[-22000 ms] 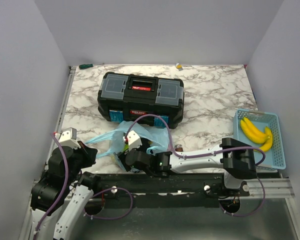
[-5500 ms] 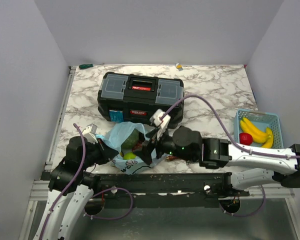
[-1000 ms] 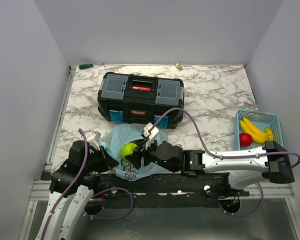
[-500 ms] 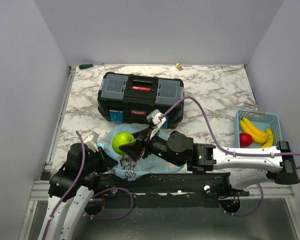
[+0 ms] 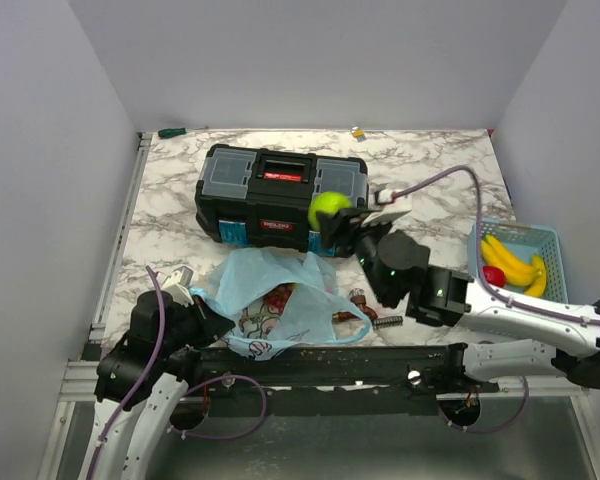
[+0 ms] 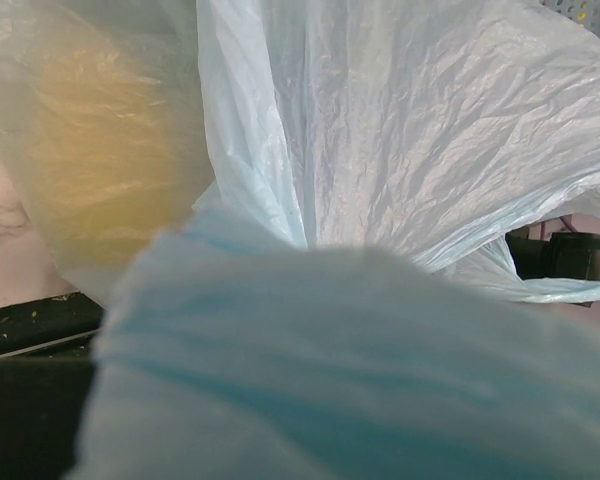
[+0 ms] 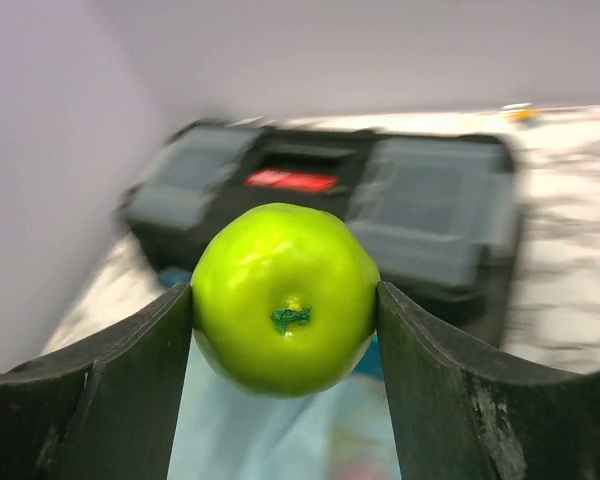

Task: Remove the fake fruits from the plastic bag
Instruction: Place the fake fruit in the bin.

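Observation:
The light-blue plastic bag (image 5: 298, 300) lies open at the table's front, with something reddish-brown (image 5: 280, 296) showing in its mouth. My left gripper (image 5: 188, 298) is at the bag's left edge, shut on bunched plastic. In the left wrist view crinkled bag (image 6: 400, 150) fills the frame and hides the fingers. My right gripper (image 5: 332, 212) is raised near the toolbox's right front corner. It is shut on a green fake apple (image 5: 327, 207), held between both fingers (image 7: 130, 390) with its blossom end facing the wrist camera (image 7: 285, 298).
A black toolbox (image 5: 280, 190) stands behind the bag. At the right edge a light-blue mesh basket (image 5: 560, 285) holds bananas (image 5: 510, 262) and a red fruit (image 5: 492, 277). Small metal bits (image 5: 384, 320) lie right of the bag. A green screwdriver (image 5: 170, 131) lies at the back left.
My right gripper has lifted the green apple out of the bag and swung it right and back, beside the toolbox. The bag has sagged open. The left arm has hardly moved.

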Controlling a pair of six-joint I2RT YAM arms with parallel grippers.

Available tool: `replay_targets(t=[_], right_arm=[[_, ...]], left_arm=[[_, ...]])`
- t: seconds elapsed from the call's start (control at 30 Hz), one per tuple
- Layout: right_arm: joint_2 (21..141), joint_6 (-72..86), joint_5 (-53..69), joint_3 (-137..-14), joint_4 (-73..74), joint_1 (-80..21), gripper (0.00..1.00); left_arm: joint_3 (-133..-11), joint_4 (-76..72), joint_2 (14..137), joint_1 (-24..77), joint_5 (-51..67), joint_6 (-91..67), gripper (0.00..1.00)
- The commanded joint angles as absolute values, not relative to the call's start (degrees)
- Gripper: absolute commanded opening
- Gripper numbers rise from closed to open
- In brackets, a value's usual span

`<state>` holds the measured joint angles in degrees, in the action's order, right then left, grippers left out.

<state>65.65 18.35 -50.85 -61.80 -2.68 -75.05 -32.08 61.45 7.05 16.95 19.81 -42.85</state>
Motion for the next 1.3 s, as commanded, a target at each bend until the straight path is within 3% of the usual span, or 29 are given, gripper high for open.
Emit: replay_targets(t=[0.0, 0.23, 0.43, 0.6, 0.87, 1.27], right_arm=[[60.4, 16.9, -64.0, -58.4, 3.6, -62.5, 0.01], [58.4, 25.0, -69.4, -53.5, 12.1, -38.2, 0.01], [60.1, 38.2, -73.9, -50.3, 25.5, -23.7, 0.01], [60.9, 47.8, -63.7, -46.1, 30.9, -8.6, 0.01], [61.7, 54.9, -61.3, -40.0, 31.2, 3.2, 0.01], [69.6, 54.5, -61.5, -41.3, 30.1, 5.7, 0.01]], left_arm=[[-31.6, 61.0, 5.1, 17.1, 18.1, -43.3, 0.0], [-31.7, 61.0, 7.0, 17.1, 19.1, -42.1, 0.0], [-31.5, 60.8, 5.8, 17.1, 18.8, -42.7, 0.0], [-31.9, 61.0, 7.2, 17.1, 20.1, -41.4, 0.0], [-31.7, 60.3, 8.2, 17.1, 21.7, -39.6, 0.0], [-31.7, 60.2, 5.9, 17.1, 21.8, -39.3, 0.0]])
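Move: The right hand holds the green fruit high up; the bin's middle lies about 47 cm to its right, level with it fore and aft, and some 31 cm lower. Inside, the red fruit sits 42 cm right of the hand, the bananas 47 cm right and 3 cm ahead. The toolbox is 18 cm ahead, 8 cm left. From the left hand the bin is some 65 cm right, 12 cm ahead. Right hand swings green fruit about 47 cm right and 21 cm down over the bin, turning clockwise, grip kept. ##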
